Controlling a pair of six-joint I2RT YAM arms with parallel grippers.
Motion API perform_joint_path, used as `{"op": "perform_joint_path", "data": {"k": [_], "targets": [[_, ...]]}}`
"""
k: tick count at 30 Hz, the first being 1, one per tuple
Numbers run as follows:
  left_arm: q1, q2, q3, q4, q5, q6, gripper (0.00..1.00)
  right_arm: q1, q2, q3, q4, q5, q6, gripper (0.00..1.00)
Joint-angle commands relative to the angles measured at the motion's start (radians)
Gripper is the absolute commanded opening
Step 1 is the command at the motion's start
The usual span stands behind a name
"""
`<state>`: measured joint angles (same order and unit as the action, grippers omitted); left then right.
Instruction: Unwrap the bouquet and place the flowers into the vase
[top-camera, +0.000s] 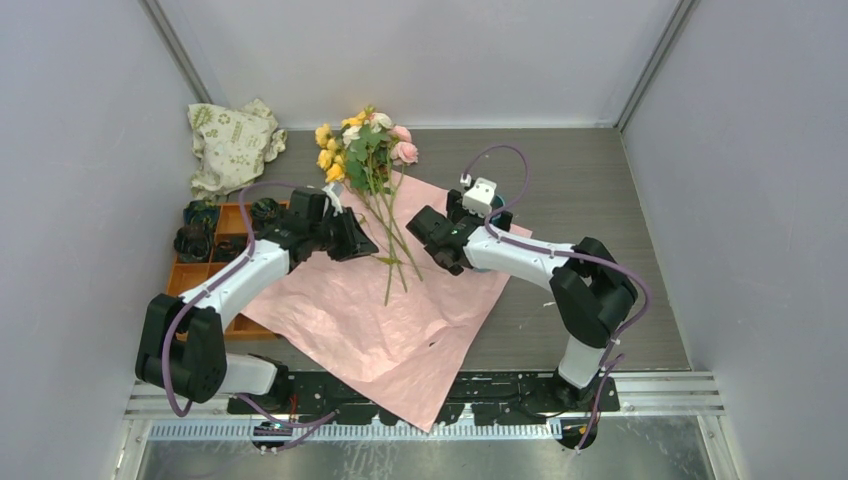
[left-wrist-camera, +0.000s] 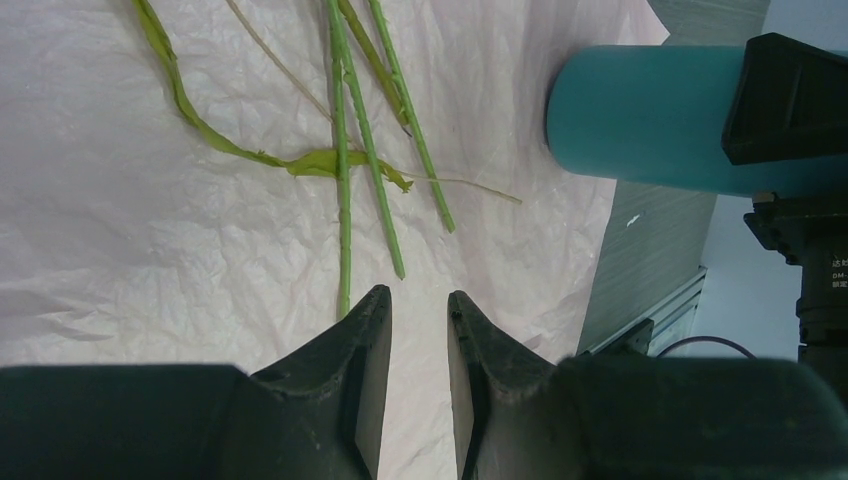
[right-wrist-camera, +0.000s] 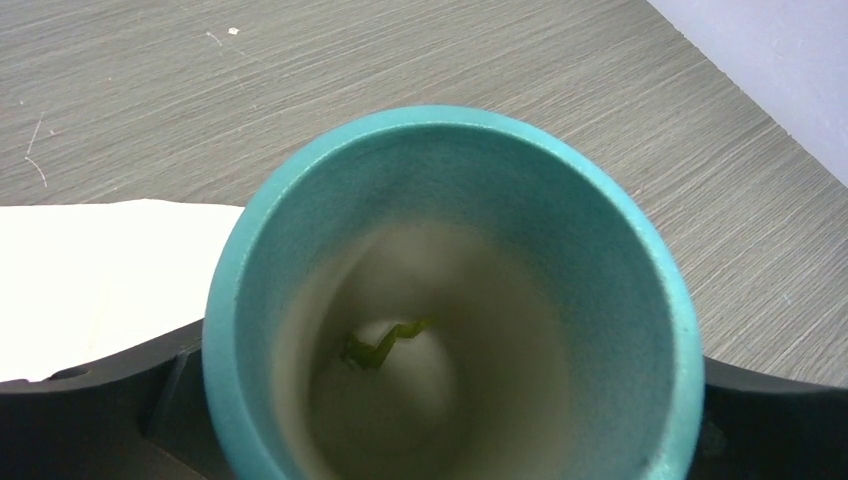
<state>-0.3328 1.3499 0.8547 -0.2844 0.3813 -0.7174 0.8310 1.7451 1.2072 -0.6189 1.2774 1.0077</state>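
Note:
The bouquet lies unwrapped: its flowers (top-camera: 365, 145) rest on the flat pink wrapping paper (top-camera: 370, 320), heads to the far side, green stems (left-wrist-camera: 365, 150) pointing near. My left gripper (left-wrist-camera: 418, 295) hovers over the paper just short of the stem ends, open by a narrow gap with nothing in it. In the top view it (top-camera: 362, 240) sits left of the stems. The teal vase (right-wrist-camera: 450, 160) fills the space between my right gripper's (right-wrist-camera: 445, 400) fingers, mouth toward the camera, a green leaf scrap inside. Contact with the vase (left-wrist-camera: 640, 115) is hidden. From above, the right wrist (top-camera: 465, 215) covers the vase.
A beige printed cloth bag (top-camera: 232, 145) lies at the back left. An orange compartmented tray (top-camera: 185, 275) sits under the left arm. Grey walls close in the left, right and back sides. The paper hangs over the metal rail (top-camera: 660, 390) at the near edge.

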Motion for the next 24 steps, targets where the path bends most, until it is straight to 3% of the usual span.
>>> {"op": "perform_joint_path", "data": {"k": [1,24], "targets": [[-0.003,-0.024,-0.006,0.038,0.004,0.015,0.28,0.030,-0.022,0.021,-0.124,0.021,0.138,0.99],[-0.002,-0.002,-0.016,0.073,0.031,0.012,0.28,0.143,-0.088,0.238,-0.629,0.144,0.487,0.99]]}}
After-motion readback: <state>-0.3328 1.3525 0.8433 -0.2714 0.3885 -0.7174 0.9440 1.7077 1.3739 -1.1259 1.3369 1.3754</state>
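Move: Around the upright vase stand the right hand's open fingers, with the vase's middle about 1 cm ahead of the hand point, 1 cm to its right and some 4 cm lower. The cut stem ends lie about 16 cm left and 9 cm back, the flower heads about 25 cm left and 20 cm ahead, both near table level. From the left hand the vase is roughly 20 cm right, 3 cm ahead and 3 cm lower. Drawing back about 3 cm with a slight drift left, the right hand keeps its already wide-open fingers around the vase and seems to pull it along. It then climbs some 5 cm nearly straight up, bringing the fingers up to the rim with hardly any wrist turn. ##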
